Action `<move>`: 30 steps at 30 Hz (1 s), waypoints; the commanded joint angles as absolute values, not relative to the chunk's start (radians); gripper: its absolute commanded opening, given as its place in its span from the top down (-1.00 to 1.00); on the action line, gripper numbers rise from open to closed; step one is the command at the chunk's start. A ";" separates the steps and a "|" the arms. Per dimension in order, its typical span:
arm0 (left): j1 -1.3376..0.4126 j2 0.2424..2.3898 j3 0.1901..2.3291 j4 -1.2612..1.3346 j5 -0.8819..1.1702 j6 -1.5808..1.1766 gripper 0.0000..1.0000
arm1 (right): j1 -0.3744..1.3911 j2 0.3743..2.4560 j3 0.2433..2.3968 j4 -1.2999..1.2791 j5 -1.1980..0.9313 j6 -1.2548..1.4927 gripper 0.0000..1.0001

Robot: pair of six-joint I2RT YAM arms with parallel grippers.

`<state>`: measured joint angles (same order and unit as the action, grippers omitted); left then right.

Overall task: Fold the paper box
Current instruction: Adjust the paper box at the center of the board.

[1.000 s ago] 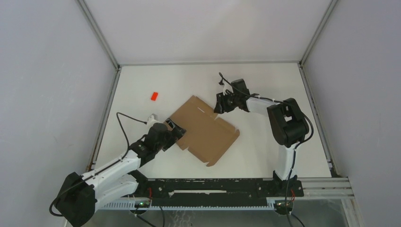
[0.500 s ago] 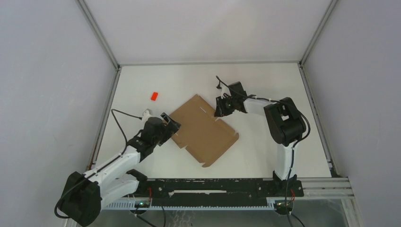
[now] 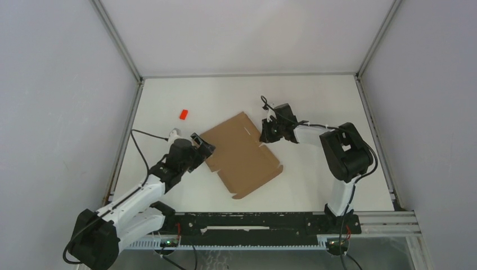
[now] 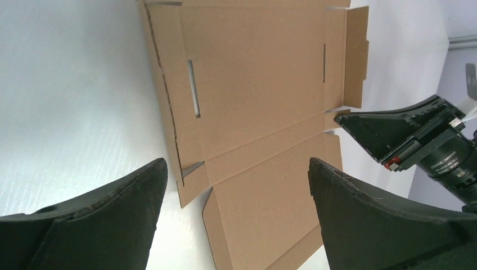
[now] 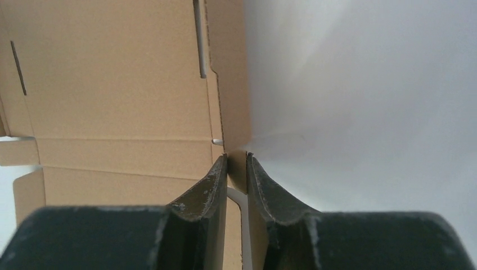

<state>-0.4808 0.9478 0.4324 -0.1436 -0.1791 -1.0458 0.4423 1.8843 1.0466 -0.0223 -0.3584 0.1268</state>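
Note:
The paper box (image 3: pixel 242 153) is a flat brown die-cut sheet with flaps and slits, lying on the white table between the two arms. My left gripper (image 3: pixel 202 145) stands open at the sheet's left edge. In the left wrist view its fingers spread wide (image 4: pixel 236 169) over the sheet (image 4: pixel 259 84), gripping nothing. My right gripper (image 3: pixel 264 135) is at the sheet's upper right edge. In the right wrist view its fingertips (image 5: pixel 237 160) pinch a narrow edge flap of the sheet (image 5: pixel 112 84). The right gripper (image 4: pixel 394 135) also shows in the left wrist view.
A small red block (image 3: pixel 183 114) lies on the table left of the sheet. A black cable (image 3: pixel 147 136) loops from the left arm. Grey walls with metal frame posts enclose the table, and a black rail (image 3: pixel 253 222) runs along the near edge.
The right gripper's jaws have narrowed onto the sheet's edge flap. The sheet has turned slightly. The left gripper has barely moved and is still at the sheet's left edge.

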 commanded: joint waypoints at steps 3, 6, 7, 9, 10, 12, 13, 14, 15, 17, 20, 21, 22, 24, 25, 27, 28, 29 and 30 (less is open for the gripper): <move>-0.479 0.882 0.469 -0.164 -0.164 -1.029 -0.99 | 0.488 1.768 0.951 -0.024 -0.114 0.183 0.52; -0.484 0.852 0.438 -0.156 -0.162 -1.045 -0.93 | 0.499 1.738 0.930 -0.035 -0.068 0.205 0.53; -0.487 0.844 0.426 -0.150 -0.161 -1.049 -0.88 | 0.502 1.731 0.924 -0.040 -0.059 0.211 0.53; -0.488 0.839 0.405 -0.139 -0.156 -1.060 -0.79 | 0.510 1.721 0.916 -0.049 -0.041 0.227 0.52; -0.491 0.841 0.394 -0.128 -0.150 -1.064 -0.70 | 0.514 1.716 0.911 -0.052 -0.033 0.236 0.53; -0.492 0.846 0.372 -0.098 -0.138 -1.075 -0.34 | 0.522 1.704 0.900 -0.051 -0.023 0.254 0.53; -0.492 0.854 0.364 -0.084 -0.134 -1.080 -0.18 | 0.525 1.698 0.894 -0.052 -0.018 0.261 0.52; -0.492 0.862 0.359 -0.074 -0.132 -1.082 0.10 | 0.529 1.694 0.889 -0.053 -0.016 0.267 0.52; -0.493 0.873 0.357 -0.067 -0.132 -1.084 0.20 | 0.532 1.690 0.885 -0.054 -0.014 0.273 0.52; -0.494 0.903 0.358 -0.053 -0.127 -1.084 0.27 | 0.535 1.683 0.878 -0.060 -0.008 0.283 0.52; -0.497 0.966 0.366 -0.010 -0.118 -1.089 0.30 | 0.541 1.672 0.866 -0.061 -0.008 0.297 0.52; -0.498 0.995 0.369 -0.005 -0.118 -1.089 0.31 | 0.543 1.667 0.861 -0.059 -0.008 0.300 0.52; -0.500 1.017 0.373 0.026 -0.122 -1.088 0.33 | 0.545 1.665 0.857 -0.056 -0.009 0.302 0.52; -0.500 1.056 0.385 0.051 -0.121 -1.081 0.35 | 0.549 1.666 0.855 -0.057 -0.008 0.306 0.51; -0.501 1.073 0.394 0.057 -0.122 -1.075 0.36 | 0.551 1.667 0.853 -0.058 -0.009 0.306 0.51; -0.502 1.098 0.405 0.061 -0.121 -1.069 0.36 | 0.551 1.666 0.852 -0.062 -0.009 0.305 0.51; -0.502 1.104 0.407 0.061 -0.124 -1.067 0.35 | 0.552 1.666 0.853 -0.064 -0.010 0.305 0.51; -0.502 1.105 0.407 0.061 -0.130 -1.066 0.35 | 0.551 1.666 0.853 -0.065 -0.012 0.303 0.51; -0.502 1.103 0.404 0.062 -0.134 -1.067 0.35 | 0.552 1.666 0.853 -0.066 -0.011 0.302 0.51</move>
<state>-0.4953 1.0988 0.3740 -0.0017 -0.1242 -1.0737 0.5423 1.6905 0.8658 -0.0307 -0.0261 0.2924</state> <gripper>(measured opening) 0.322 0.245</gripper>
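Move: The paper box's left tab, at the crease end, lies some 8 cm below the left hand, almost straight under and about 1 cm ahead. The box's middle is about 11 cm to that hand's right and 4 cm ahead, the red block about 20 cm ahead and 10 cm left. The right hand already holds the right tab; from it the box's middle lies about 8 cm left and 5 cm back, the left tab 18 cm left and 11 cm back. Backwards and to the right, about 4 cm, the right hand draws the box by its pinched right tab, turning some 15 degrees clockwise. The left hand first lifts about 2 cm, then sinks about 6 cm towards the left tab while its wide-open fingers narrow to roughly a third; no touch can be made out. ##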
